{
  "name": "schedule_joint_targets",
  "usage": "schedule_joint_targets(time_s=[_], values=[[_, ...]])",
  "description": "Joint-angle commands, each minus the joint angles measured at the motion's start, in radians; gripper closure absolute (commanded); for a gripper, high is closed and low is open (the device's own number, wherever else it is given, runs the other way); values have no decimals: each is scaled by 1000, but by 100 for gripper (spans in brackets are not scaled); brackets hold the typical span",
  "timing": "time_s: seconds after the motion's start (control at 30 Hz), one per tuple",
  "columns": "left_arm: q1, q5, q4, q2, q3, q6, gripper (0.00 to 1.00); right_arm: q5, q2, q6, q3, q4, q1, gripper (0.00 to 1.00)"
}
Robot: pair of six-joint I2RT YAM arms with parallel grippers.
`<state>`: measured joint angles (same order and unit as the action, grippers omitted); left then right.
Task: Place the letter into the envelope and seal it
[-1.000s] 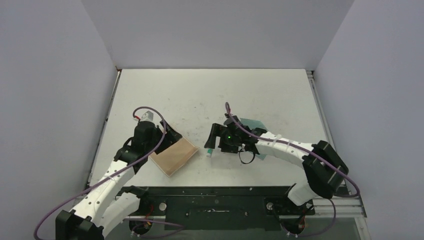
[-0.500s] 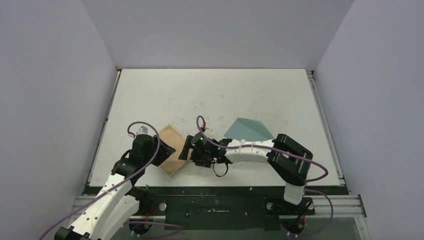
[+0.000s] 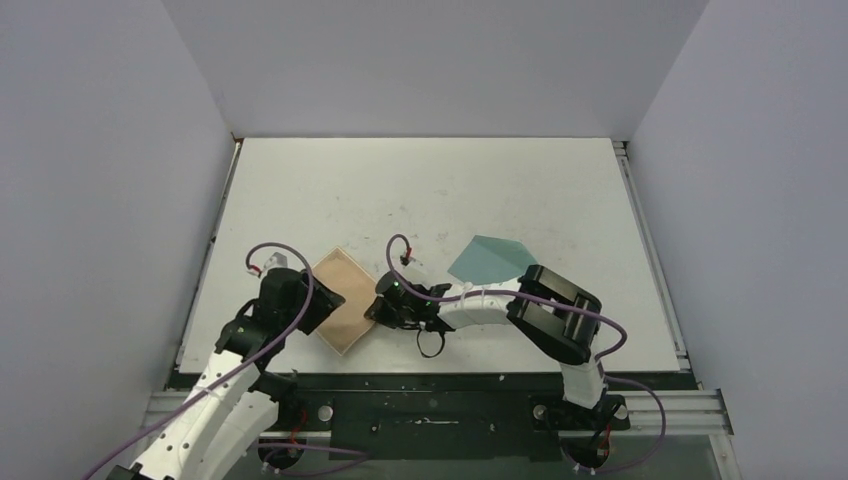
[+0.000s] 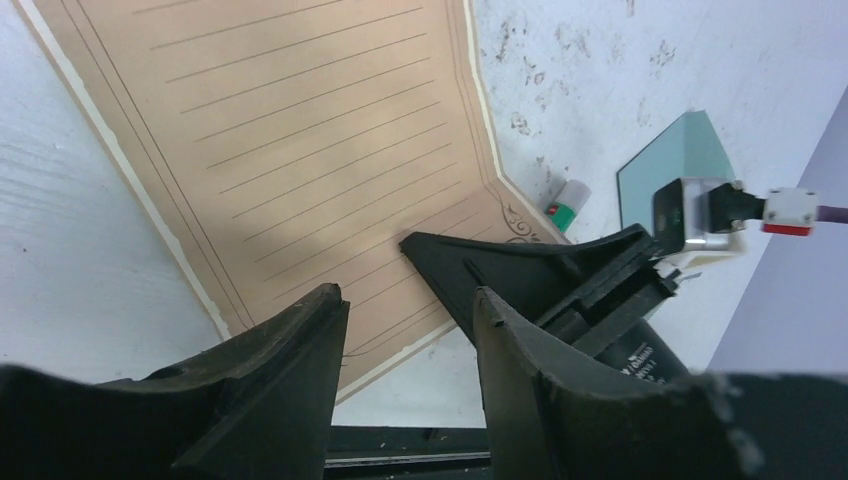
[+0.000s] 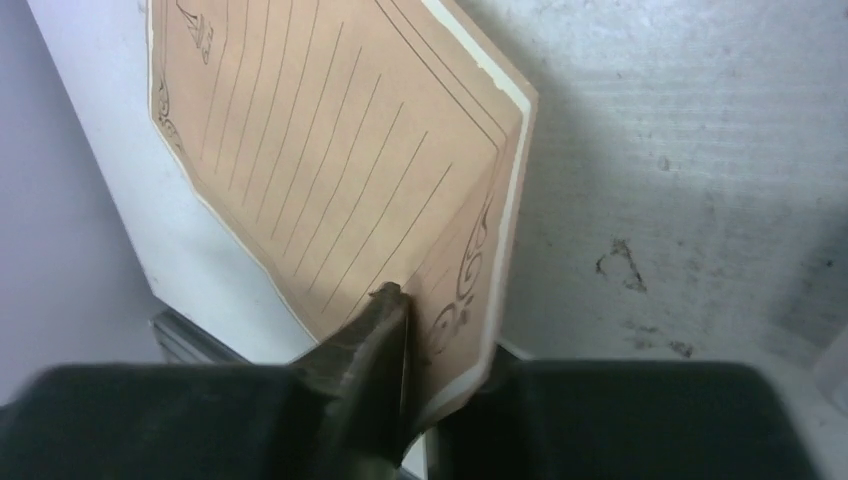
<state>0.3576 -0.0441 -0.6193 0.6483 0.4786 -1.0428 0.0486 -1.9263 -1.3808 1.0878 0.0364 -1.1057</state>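
The tan lined letter (image 3: 345, 297) lies on the table between my two grippers. My right gripper (image 3: 378, 310) is shut on the letter's right corner (image 5: 470, 290): one finger (image 5: 385, 320) presses on top and the other sits under the raised cream edge. My left gripper (image 3: 322, 305) stands at the letter's left side with its jaws apart. One of its fingers (image 4: 290, 360) is over the letter's near edge (image 4: 300, 150), and nothing is between the jaws (image 4: 410, 300). The teal envelope (image 3: 492, 258) lies flat to the right, behind the right arm, also seen in the left wrist view (image 4: 680, 155).
A small white-and-green stick (image 4: 567, 197) lies on the table between the letter and the envelope. The table's near edge with its black rail (image 3: 430, 385) runs just in front of both grippers. A grey wall (image 3: 100, 200) stands to the left.
My right arm swung left from beside the envelope to the letter's right corner and closed on it. My left gripper narrowed and shifted slightly nearer, and the envelope came mostly into view.
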Motion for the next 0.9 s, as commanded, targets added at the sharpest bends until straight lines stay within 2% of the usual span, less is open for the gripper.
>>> schedule_joint_targets(time_s=[0.0,0.13,0.2,0.3,0.37,0.43,0.7,0.87], values=[[-12,-66,-38,-18,98,11,50,21,-7,-19,18,92,5,94],[-28,-82,-58,-18,192,70,35,25,99,58,3,186,16,95],[-37,-74,-62,-9,255,119,28,-28,158,120,-15,270,48,95],[-55,-41,-71,29,375,234,19,-210,227,188,-60,444,131,95],[-67,-8,-79,67,459,308,12,-327,270,228,-67,492,193,95],[-87,89,-78,124,545,381,8,-459,323,304,-64,500,249,95],[-118,407,-16,363,829,545,5,-922,508,563,-66,365,482,95],[-129,651,130,482,897,633,4,-1046,562,964,61,-107,556,95]])
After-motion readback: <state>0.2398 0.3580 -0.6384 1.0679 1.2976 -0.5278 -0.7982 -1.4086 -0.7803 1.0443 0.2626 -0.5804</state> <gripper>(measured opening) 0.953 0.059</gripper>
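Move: The letter's near-right edge already stands between the right gripper's half-closed fingers; the sheet's middle lies about 7 cm to their left, 3 cm farther out and 2 cm lower. The glue stick is some 10 cm to the right gripper's right and 4 cm ahead, the envelope about 27 cm right and 9 cm ahead. From the left gripper, the letter's middle is roughly 3 cm ahead, 2 cm left and 8 cm below. Shut the right gripper on the letter's near-right edge, then raise the pinched sheet about 25 cm off the table, drawing it to the right and a little forward while tipping the fingers up and turning them counter-clockwise. Bring the left gripper up alongside by a similar height and some 9 cm forward, easing right late on, opening it wide, tipping its fingers up and swinging them clockwise. ##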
